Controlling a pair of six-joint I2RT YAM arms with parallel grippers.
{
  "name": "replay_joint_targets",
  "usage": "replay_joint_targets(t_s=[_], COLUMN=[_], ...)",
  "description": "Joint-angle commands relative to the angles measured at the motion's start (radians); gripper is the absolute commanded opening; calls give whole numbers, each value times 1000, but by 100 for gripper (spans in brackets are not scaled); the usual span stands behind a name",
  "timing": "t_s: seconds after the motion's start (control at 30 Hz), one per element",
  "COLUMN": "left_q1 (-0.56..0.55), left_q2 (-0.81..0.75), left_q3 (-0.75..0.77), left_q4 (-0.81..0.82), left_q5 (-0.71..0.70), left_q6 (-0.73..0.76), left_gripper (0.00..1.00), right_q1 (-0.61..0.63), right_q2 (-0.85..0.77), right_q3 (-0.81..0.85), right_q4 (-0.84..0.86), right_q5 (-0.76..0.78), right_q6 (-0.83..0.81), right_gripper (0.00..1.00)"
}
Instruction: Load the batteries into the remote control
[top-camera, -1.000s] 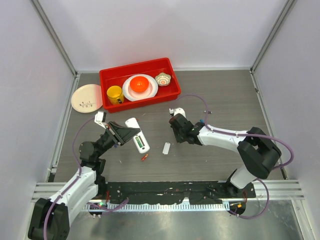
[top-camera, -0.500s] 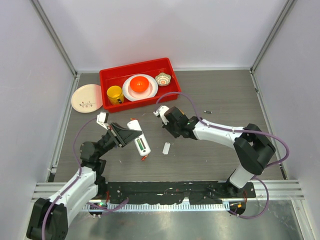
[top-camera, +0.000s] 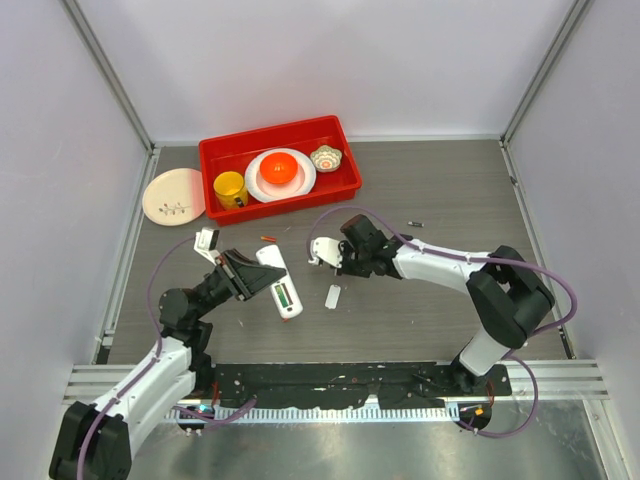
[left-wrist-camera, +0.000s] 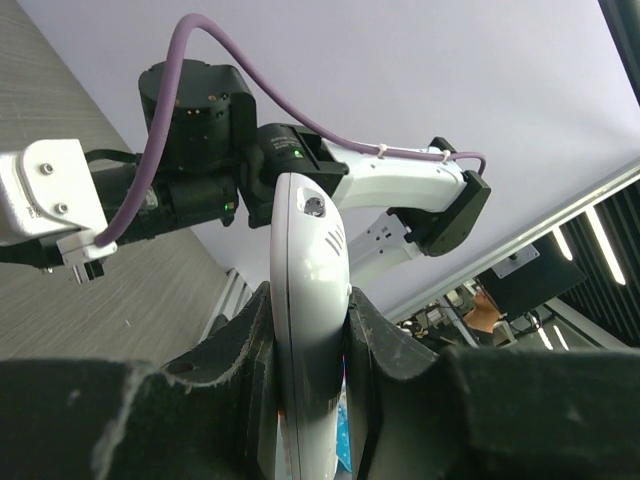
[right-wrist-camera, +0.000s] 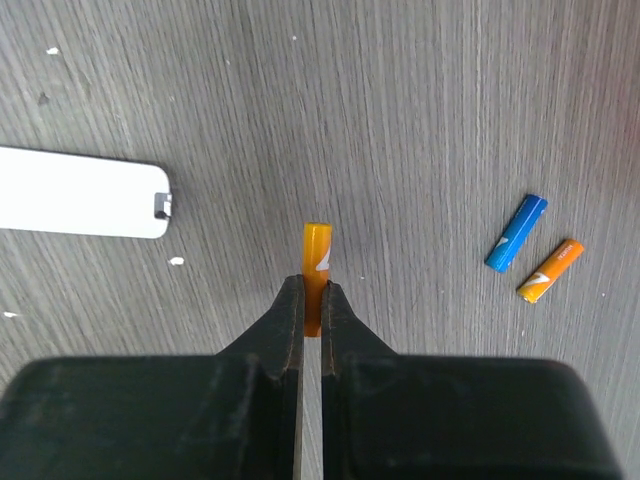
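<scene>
My left gripper is shut on the remote control, a slim white oblong held off the table with its open green-lined compartment facing up. In the left wrist view the remote control stands clamped between both black fingers. Right of it, my right gripper points down at the table. In the right wrist view the right gripper is shut on an orange battery that sticks out past the fingertips. A blue battery and another orange battery lie loose on the table.
A small white battery cover lies on the table between the arms, seen too in the right wrist view. A red battery lies behind the remote. At the back, a red tray holds a yellow cup, a plate and a small bowl; a cream plate sits left.
The right gripper has turned almost in place, pointing downward near the white cover. The left gripper has moved the remote slightly nearer and tilted it, uncovering the red battery behind it.
</scene>
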Motion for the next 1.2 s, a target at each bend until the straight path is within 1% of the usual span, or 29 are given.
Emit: replay_joint_targets(t_s=[0.0,0.03,0.23,0.33,0.43,0.47,0.5,0.53,0.6,0.63,0.7,0.73,0.8,0.83,0.87,0.9,0.93,0.97,1.0,1.03,1.07,1.1,1.13,1.17], left_q1=[-5,-4,-11,-13,-17,-19,-19,-20,-22,-20,-20,-23,-22,-22,-22,-22,-22,-22,-23,-22,-23,-23,-22,-22], left_q2=[-32,-39,-40,-40,-46,-46,-48,-49,-48,-48,-46,-46,-42,-40,-40,-40,-39,-39,-39,-40,-43,-43,-45,-51], left_q3=[-21,-24,-27,-28,-33,-34,-36,-38,-38,-36,-34,-33,-31,-31,-30,-30,-30,-30,-30,-30,-30,-30,-30,-30], left_q4=[56,55,56,49,36,35,35,33,30,30,29,29,24,23,17,15,9,6,0,-13,-17,-22,-33,-39], left_q5=[-10,-10,-4,-10,-10,-9,-10,-12,-10,-10,-7,-7,-9,-12,-9,-12,-13,-16,-18,-21,-24,-32,-36,-39], left_q6=[9,8,3,3,5,5,6,8,8,8,8,9,9,12,14,14,15,17,17,20,21,21,23,24], left_gripper=[0,0,0,0,0,0,0,0,0,0,0,0,0,0,0,0,0,0,0,0,0,0,0,0], right_q1=[-38,-43,-70,-73,-73,-73,-73,-73,-73,-72,-73,-73,-73,-73,-73,-73,-75,-76,-81,-108,-137,-176,-215,-217], right_q2=[-10,-5,20,27,38,39,41,43,40,30,10,-8,-74,-97,-138,-152,-163,-169,-165,-146,-123,-58,-43,-40], right_q3=[-7,-9,-9,1,5,7,10,8,16,20,40,42,44,40,36,31,34,42,78,114,161,227,217,161], right_q4=[34,33,31,25,22,22,22,26,28,31,40,78,141,213,248,326,350,362,302,227,136,34,49,81], right_q5=[-109,-121,-147,-144,-138,-140,-140,-140,-134,-131,-123,-106,-77,-39,-10,30,152,208,294,340,149,1,-94,-110], right_q6=[-69,-57,-9,-3,11,18,23,26,37,43,81,109,171,264,314,392,549,675,813,1050,1069,1083,1154,1196], right_gripper=[1,1,10,18,29,42,49,52,56,63,69,72,72,72,72,72,71,68,66,62,75,88,89,89])
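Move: The orange battery is already pinched in the right fingers. Its set-down spot on the bare table is about 2 cm below the right hand and 1 cm to its right. The white battery cover lies some 6 cm back and 4 cm left; the blue battery is about 8 cm ahead and 1 cm right, with a second orange battery 10 cm ahead and 3 cm right. From the left hand, that spot is roughly 12 cm ahead, 14 cm right and 24 cm below. The orange battery is lowered about 2 cm, drifting slightly right, and let go on the table in front of the cover as the right fingers open. The empty right hand then lifts away fast, up some 13 cm from its lowest point and forward about 7, rolling clockwise some 40 degrees with the fingers spread. The left keeps the remote nearly still. ##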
